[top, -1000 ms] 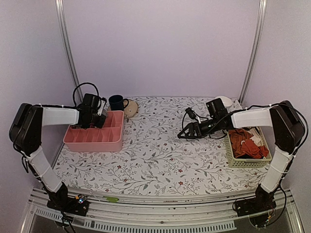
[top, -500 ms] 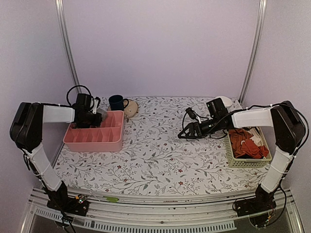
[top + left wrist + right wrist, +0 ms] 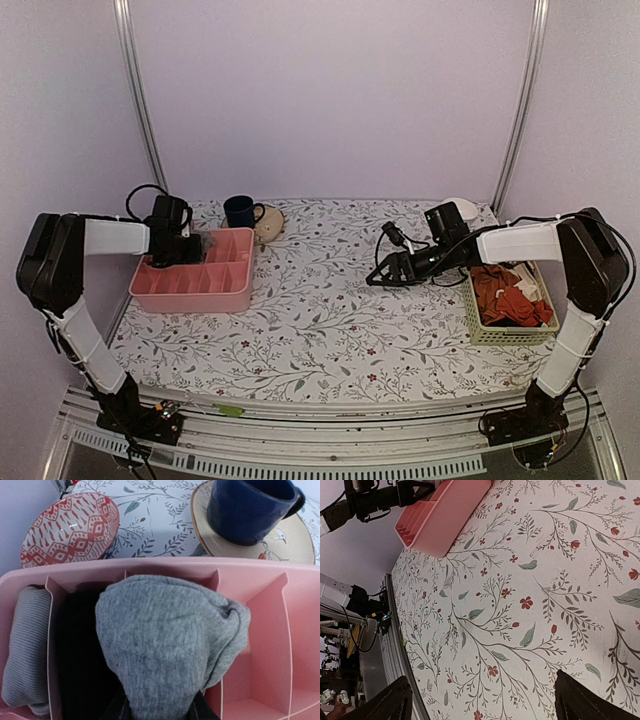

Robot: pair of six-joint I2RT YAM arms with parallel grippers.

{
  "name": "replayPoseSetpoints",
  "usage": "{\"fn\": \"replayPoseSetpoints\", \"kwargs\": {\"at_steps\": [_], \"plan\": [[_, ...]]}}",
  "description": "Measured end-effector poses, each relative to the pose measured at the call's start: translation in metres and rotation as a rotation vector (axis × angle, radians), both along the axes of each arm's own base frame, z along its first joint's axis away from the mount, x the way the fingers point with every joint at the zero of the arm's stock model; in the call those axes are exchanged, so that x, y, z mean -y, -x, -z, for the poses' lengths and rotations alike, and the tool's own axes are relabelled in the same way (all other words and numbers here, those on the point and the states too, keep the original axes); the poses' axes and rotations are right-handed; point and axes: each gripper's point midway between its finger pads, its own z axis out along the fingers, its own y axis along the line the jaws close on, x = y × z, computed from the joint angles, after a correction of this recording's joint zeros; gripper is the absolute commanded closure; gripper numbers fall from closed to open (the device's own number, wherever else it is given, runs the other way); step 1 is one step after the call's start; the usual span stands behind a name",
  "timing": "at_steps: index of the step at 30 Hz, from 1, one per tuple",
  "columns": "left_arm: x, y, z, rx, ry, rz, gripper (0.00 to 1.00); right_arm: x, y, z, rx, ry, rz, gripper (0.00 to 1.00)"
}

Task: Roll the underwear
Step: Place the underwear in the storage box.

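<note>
The underwear (image 3: 165, 645) is a rolled bundle of soft grey cloth that fills the middle of the left wrist view. My left gripper (image 3: 160, 712) is shut on its near end, and only dark finger edges show under the cloth. The bundle hangs over a back compartment of the pink divided tray (image 3: 150, 565). From above, my left gripper (image 3: 192, 243) sits over the tray's (image 3: 190, 292) far left corner. My right gripper (image 3: 375, 278) hovers open over the flowered tablecloth at centre right, with nothing between its fingers (image 3: 395, 700).
A rolled grey cloth (image 3: 25, 650) and a dark garment (image 3: 75, 655) fill the tray's left compartments. Behind the tray stand a blue mug (image 3: 250, 507) on a tan saucer (image 3: 295, 540) and a red patterned bowl (image 3: 70, 530). A basket (image 3: 500, 335) of orange-red garments (image 3: 510, 300) sits at the right.
My left gripper has shifted left along the back of the pink tray, carrying the grey bundle. The right arm has not moved.
</note>
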Motion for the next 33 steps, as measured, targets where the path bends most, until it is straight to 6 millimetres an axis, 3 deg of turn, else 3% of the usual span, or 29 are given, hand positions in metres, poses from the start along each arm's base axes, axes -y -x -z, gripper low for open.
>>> {"fn": "replayPoseSetpoints", "kwargs": {"at_steps": [11,15,21,33], "plan": [[-0.013,0.0,-0.012,0.021,-0.119,-0.093,1.0,0.0,0.0,0.0,0.0,-0.001,-0.001,0.01],[-0.001,-0.001,-0.035,0.08,-0.156,-0.068,1.0,0.0,0.0,0.0,0.0,-0.001,-0.001,0.01],[-0.004,-0.013,-0.073,0.156,-0.22,-0.079,1.0,0.0,0.0,0.0,0.0,-0.001,-0.001,0.01],[-0.032,-0.004,-0.07,0.061,-0.432,-0.107,1.0,0.0,0.0,0.0,-0.001,-0.001,-0.001,0.01]]}}
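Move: The left hand still holds the rolled grey underwear, low in the storage box's middle back compartment. The back row's left-end compartment, with the striped grey roll, lies about 10 cm to its left and 2 cm ahead; the black roll is between, roughly 5 cm left and 2 ahead, both some 3 cm lower. The red bowl stands about 12 cm ahead and 6 left, the mug 11 ahead and 9 right. For the right hand, that grey roll is some 43 cm left and 12 ahead. The left arm eases a little over 1 cm left with the underwear low among the dividers, then lifts it about 7 cm, drawing back right by a centimetre or so on the way up. Staying high, it carries the roll left again over the black roll's side of the box, ending some 3 cm left of its start, the wrist rolling about 25 degrees so the fingertips swing left, the grip unchanged. ##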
